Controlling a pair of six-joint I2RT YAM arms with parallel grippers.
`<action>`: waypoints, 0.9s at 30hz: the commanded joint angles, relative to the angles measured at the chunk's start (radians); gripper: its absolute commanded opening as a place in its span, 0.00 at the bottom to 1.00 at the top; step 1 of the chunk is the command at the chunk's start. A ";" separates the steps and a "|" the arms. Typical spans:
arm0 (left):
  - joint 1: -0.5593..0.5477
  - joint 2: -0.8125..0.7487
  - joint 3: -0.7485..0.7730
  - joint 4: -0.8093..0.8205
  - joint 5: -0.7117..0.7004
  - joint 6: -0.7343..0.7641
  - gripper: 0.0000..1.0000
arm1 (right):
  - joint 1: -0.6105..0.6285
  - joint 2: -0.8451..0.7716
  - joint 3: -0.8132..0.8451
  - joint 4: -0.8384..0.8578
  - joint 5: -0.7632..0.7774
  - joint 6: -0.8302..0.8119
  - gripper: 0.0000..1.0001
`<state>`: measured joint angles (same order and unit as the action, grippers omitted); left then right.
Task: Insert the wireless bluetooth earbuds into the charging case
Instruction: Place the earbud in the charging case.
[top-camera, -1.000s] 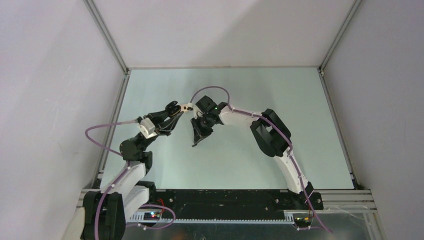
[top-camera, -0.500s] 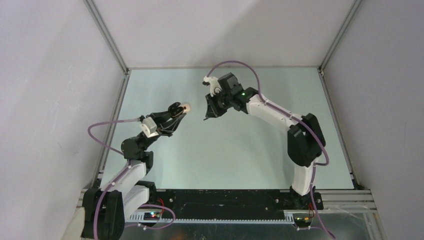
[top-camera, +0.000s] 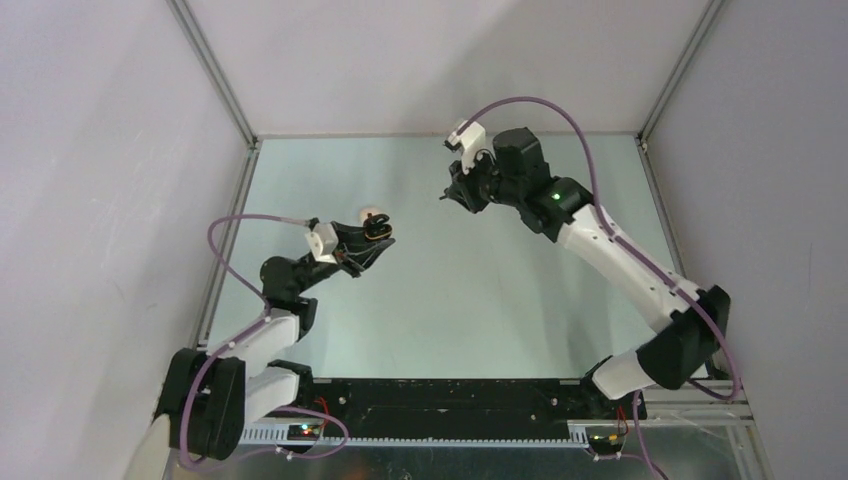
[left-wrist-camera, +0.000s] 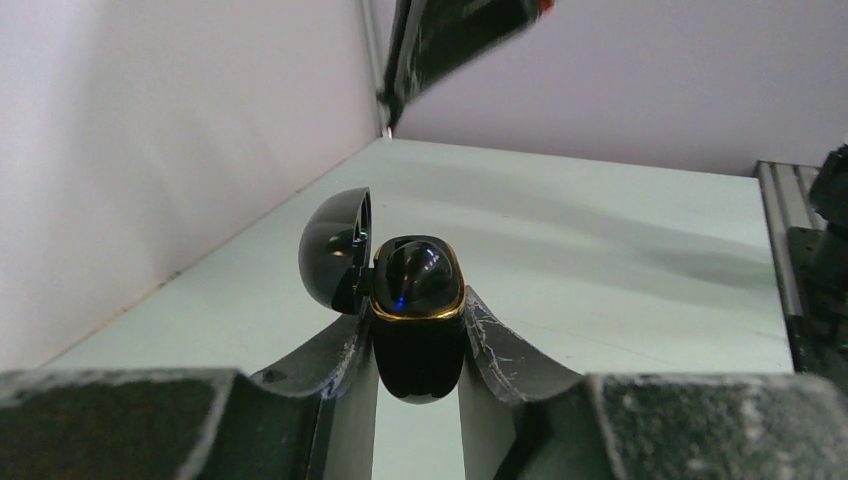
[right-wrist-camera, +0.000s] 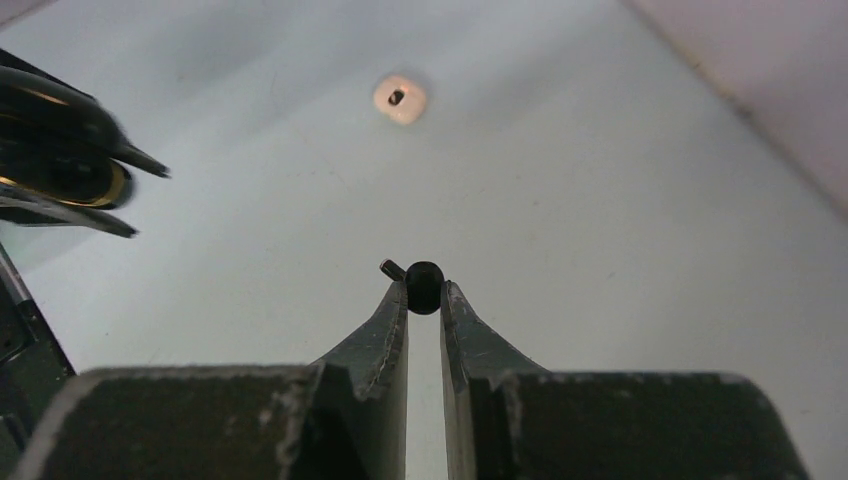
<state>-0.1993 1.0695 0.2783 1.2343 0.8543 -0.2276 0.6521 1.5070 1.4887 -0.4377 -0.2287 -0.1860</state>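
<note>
The charging case (left-wrist-camera: 418, 350) is black with a gold rim, and its lid (left-wrist-camera: 335, 250) hangs open to the left. My left gripper (left-wrist-camera: 417, 305) is shut on the case body and holds it above the table at centre left (top-camera: 378, 234). My right gripper (right-wrist-camera: 424, 285) is shut on a black earbud (right-wrist-camera: 424, 287), whose stem pokes out to the left of the fingertips. That gripper (top-camera: 447, 197) hangs over the far middle of the table, well apart from the case. A small cream-white holder (right-wrist-camera: 400, 99) lies on the table just beyond the left gripper (top-camera: 372, 215).
The pale green table (top-camera: 500, 290) is walled on the left, back and right. The right arm's dark link (left-wrist-camera: 450, 40) shows blurred at the top of the left wrist view. The left gripper with the case (right-wrist-camera: 70, 175) sits at the left edge of the right wrist view.
The right arm has swung away from the left gripper toward the far right, stretching out with the black earbud. The left gripper has shifted slightly right and turned, still holding the case.
</note>
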 joint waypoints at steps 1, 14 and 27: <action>-0.019 0.049 0.063 -0.008 0.084 -0.028 0.00 | 0.020 -0.088 0.007 -0.004 0.064 -0.143 0.10; -0.124 0.113 0.134 -0.203 0.203 0.044 0.00 | 0.246 -0.111 0.084 -0.138 0.192 -0.374 0.11; -0.132 0.123 0.153 -0.291 0.220 0.078 0.00 | 0.460 -0.072 0.055 -0.187 0.412 -0.518 0.11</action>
<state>-0.3252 1.1934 0.3931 0.9535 1.0523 -0.1837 1.0729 1.4261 1.5284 -0.6243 0.0906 -0.6498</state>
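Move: The right hand holds a black earbud. The open black charging case in the left fingers lies about 7 cm back, 14 cm to the left and slightly below. A pale case on the table is roughly 11 cm ahead of the right hand, 18 cm left and 23 cm below. From the left hand, the earbud lies some 8 cm ahead, 15 cm right and a little higher. Both hands keep their pinches, earbud in the right and charging case in the left, and close on each other without touching yet. The right rises about 4 cm, then sweeps back some 10 cm and left towards the case, sinking slightly and rolling about 40 degrees around its fingers. The left brings the case right, down and back, its fingers swinging clockwise and tipping nearly level. ##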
